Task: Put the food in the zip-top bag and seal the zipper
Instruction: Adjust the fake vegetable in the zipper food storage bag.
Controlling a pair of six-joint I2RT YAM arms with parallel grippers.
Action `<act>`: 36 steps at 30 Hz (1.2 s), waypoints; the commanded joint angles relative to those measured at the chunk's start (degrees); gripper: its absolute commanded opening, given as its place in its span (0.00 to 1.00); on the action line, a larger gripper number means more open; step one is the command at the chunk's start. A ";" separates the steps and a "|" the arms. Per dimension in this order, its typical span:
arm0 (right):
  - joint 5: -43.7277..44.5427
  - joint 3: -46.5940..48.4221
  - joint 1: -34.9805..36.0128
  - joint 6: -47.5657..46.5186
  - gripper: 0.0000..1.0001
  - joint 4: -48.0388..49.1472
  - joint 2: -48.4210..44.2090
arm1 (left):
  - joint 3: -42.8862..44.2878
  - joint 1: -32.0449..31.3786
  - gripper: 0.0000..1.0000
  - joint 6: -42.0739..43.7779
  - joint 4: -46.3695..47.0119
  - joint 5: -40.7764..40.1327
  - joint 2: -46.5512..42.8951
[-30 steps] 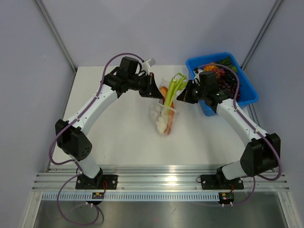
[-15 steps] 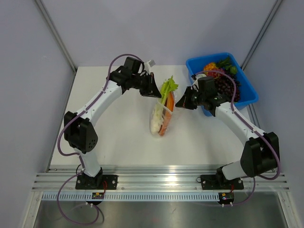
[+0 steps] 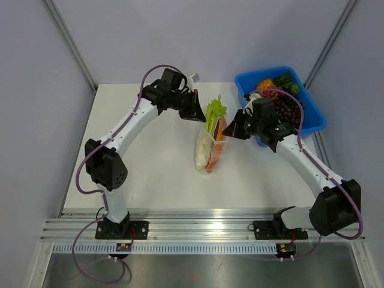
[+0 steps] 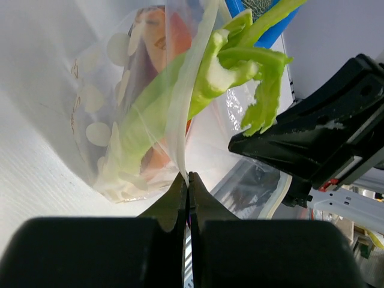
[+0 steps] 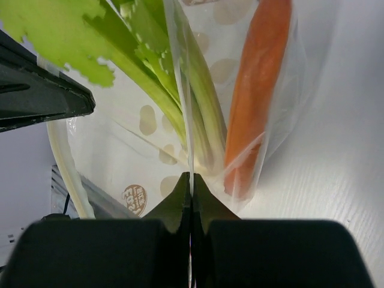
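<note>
The zip-top bag (image 3: 208, 151), clear with white dots, hangs between both grippers over the table's middle. Inside are the food pieces: a celery stalk (image 3: 214, 112) whose green leaves stick out of the mouth, and an orange piece (image 3: 219, 133). My left gripper (image 3: 200, 117) is shut on the bag's left mouth edge (image 4: 180, 132); the celery (image 4: 180, 96) and orange piece (image 4: 171, 36) show through the plastic. My right gripper (image 3: 227, 133) is shut on the opposite edge (image 5: 185, 120), with the celery (image 5: 201, 114) and orange piece (image 5: 258, 78) just beyond. The zipper strip is not distinct from the plastic.
A blue bin (image 3: 310, 123) at the back right holds dark grapes (image 3: 287, 107) and other produce, close behind my right arm. The white table (image 3: 150, 162) extends left and toward the near edge. Grey walls stand on both sides.
Both grippers stayed shut on the bag. The left arm's elbow swung inward and the bag shifted a little left, then back right; the celery leaves now stand more upright.
</note>
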 commanded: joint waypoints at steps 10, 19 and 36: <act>11.08 -2.00 2.56 -1.39 0.00 -0.41 2.39 | 5.16 -3.09 0.00 1.82 -2.71 -8.54 4.41; 16.18 0.19 2.56 -0.42 0.00 -0.68 -6.12 | 5.18 -3.88 0.00 4.45 -2.99 -9.95 -1.03; 13.37 9.68 2.65 -1.13 0.52 -0.77 -4.28 | 1.23 -4.49 0.00 7.35 2.11 -1.86 -4.19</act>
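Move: Both grippers already pinch the bag's rim. The celery standing in the bag has its middle about 3 cm back and 3 cm right of the left hand, some 8 down; from the right hand it is about 1 ahead, 4 left and 5 below. The papaya piece is roughly 2 cm back, 3 left and 8 down from the right hand; the blue basket some 15 ahead, 22 right and 15 lower. Jog the bag between both grippers: lift about 2 cm, easing back, then drop the right hand some 6 cm and the left a little less, to shake the food down. Then open the right fingers to about half, free them from the rim and raise that hand about 11 cm above its lowest point; keep the left pinch, letting it ease up roughly 3 cm. ##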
